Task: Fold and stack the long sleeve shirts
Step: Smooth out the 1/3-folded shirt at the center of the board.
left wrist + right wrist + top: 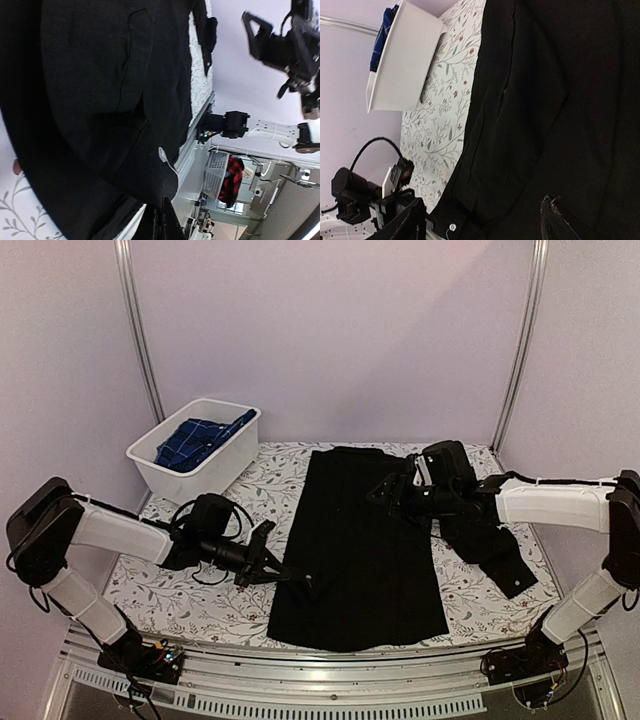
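The black long sleeve shirt [355,560] lies lengthwise on the table's middle, its left side folded in, and one sleeve [495,545] trails to the right. My left gripper [298,578] is at the shirt's lower left edge, shut on a pinch of its black cloth [90,75]; in the left wrist view the fabric bunches into the closed fingertips of the left gripper [164,212]. My right gripper [380,492] hovers over the shirt's upper right part, open. In the right wrist view the right gripper [480,220] stands wide over the black shirt [560,100], holding nothing. The blue plaid shirt [195,438] lies crumpled in the tub.
A white plastic tub [215,465] stands at the back left, also visible as the tub [405,65] in the right wrist view. The table wears a floral cloth [200,590]. A metal rail [330,672] runs along the near edge between the arm bases.
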Available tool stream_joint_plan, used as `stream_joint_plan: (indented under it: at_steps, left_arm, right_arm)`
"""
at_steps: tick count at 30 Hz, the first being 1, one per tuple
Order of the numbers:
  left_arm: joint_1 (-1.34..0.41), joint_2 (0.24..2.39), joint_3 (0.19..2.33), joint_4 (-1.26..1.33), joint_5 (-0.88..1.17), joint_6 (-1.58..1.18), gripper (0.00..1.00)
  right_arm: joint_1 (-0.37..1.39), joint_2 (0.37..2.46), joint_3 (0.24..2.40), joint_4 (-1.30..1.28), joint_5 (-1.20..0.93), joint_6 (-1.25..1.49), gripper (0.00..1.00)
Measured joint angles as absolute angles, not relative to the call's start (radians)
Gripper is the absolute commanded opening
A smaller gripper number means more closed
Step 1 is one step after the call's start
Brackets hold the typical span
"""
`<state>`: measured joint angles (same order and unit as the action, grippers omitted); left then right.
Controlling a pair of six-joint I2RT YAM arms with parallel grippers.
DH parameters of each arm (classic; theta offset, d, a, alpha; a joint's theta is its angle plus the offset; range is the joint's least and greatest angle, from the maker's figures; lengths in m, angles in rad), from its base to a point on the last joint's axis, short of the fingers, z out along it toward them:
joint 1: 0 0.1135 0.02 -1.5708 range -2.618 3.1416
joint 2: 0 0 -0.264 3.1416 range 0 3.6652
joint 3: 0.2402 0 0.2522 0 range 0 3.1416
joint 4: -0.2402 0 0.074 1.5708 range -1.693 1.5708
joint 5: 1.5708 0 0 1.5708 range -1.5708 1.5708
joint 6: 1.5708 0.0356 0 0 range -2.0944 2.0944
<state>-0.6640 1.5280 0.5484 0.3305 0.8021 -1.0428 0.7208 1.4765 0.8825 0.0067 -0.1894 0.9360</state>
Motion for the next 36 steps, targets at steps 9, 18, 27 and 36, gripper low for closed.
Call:
stream_joint_plan:
  at_steps: [9,18,27,36]
  left_arm:
    - [-0.685,1.560,0.600,0.046,0.685,-0.876,0.00]
    - [-0.736,1.547,0.625,-0.075,0.585,-0.875,0.00]
    - [-0.753,1.539,0.642,-0.075,0.544,-0.912,0.00]
    - [-0.751,1.531,0.682,-0.088,0.538,-0.901,0.00]
  right_arm:
    - [0.581,1.845,1.308,-0.211,-0.125,0.627,0.59]
    - [0.581,1.985,1.394,-0.327,-0.079,0.429,0.44]
    - [0.582,2.085,1.438,-0.344,-0.086,0.347,0.45]
    - [0.591,2.145,1.530,-0.355,-0.083,0.336,0.43]
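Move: Just under my left hand, some 7 cm down, lies the left folded edge of the shirt's lower half. The cuff button is about 4 cm to this hand's right and level with it, and the bottom hem is 15 cm back and 13 cm right. From my right hand, the upper part of the folded shirt lies 12 cm ahead, 1 cm right and 13 cm below. The loose sleeve lies 20 cm to that hand's right and 4 cm ahead. I swing my right hand forward some 13 cm over the upper shirt, then sink about 12 cm to the cloth, tipping the fingers some 30 degrees steeper and half closing them; there it creeps on forward. My left hand, fingers still shut, goes down 5 cm to the lower left edge, slightly back and left, tips steeper, then eases up a little. ##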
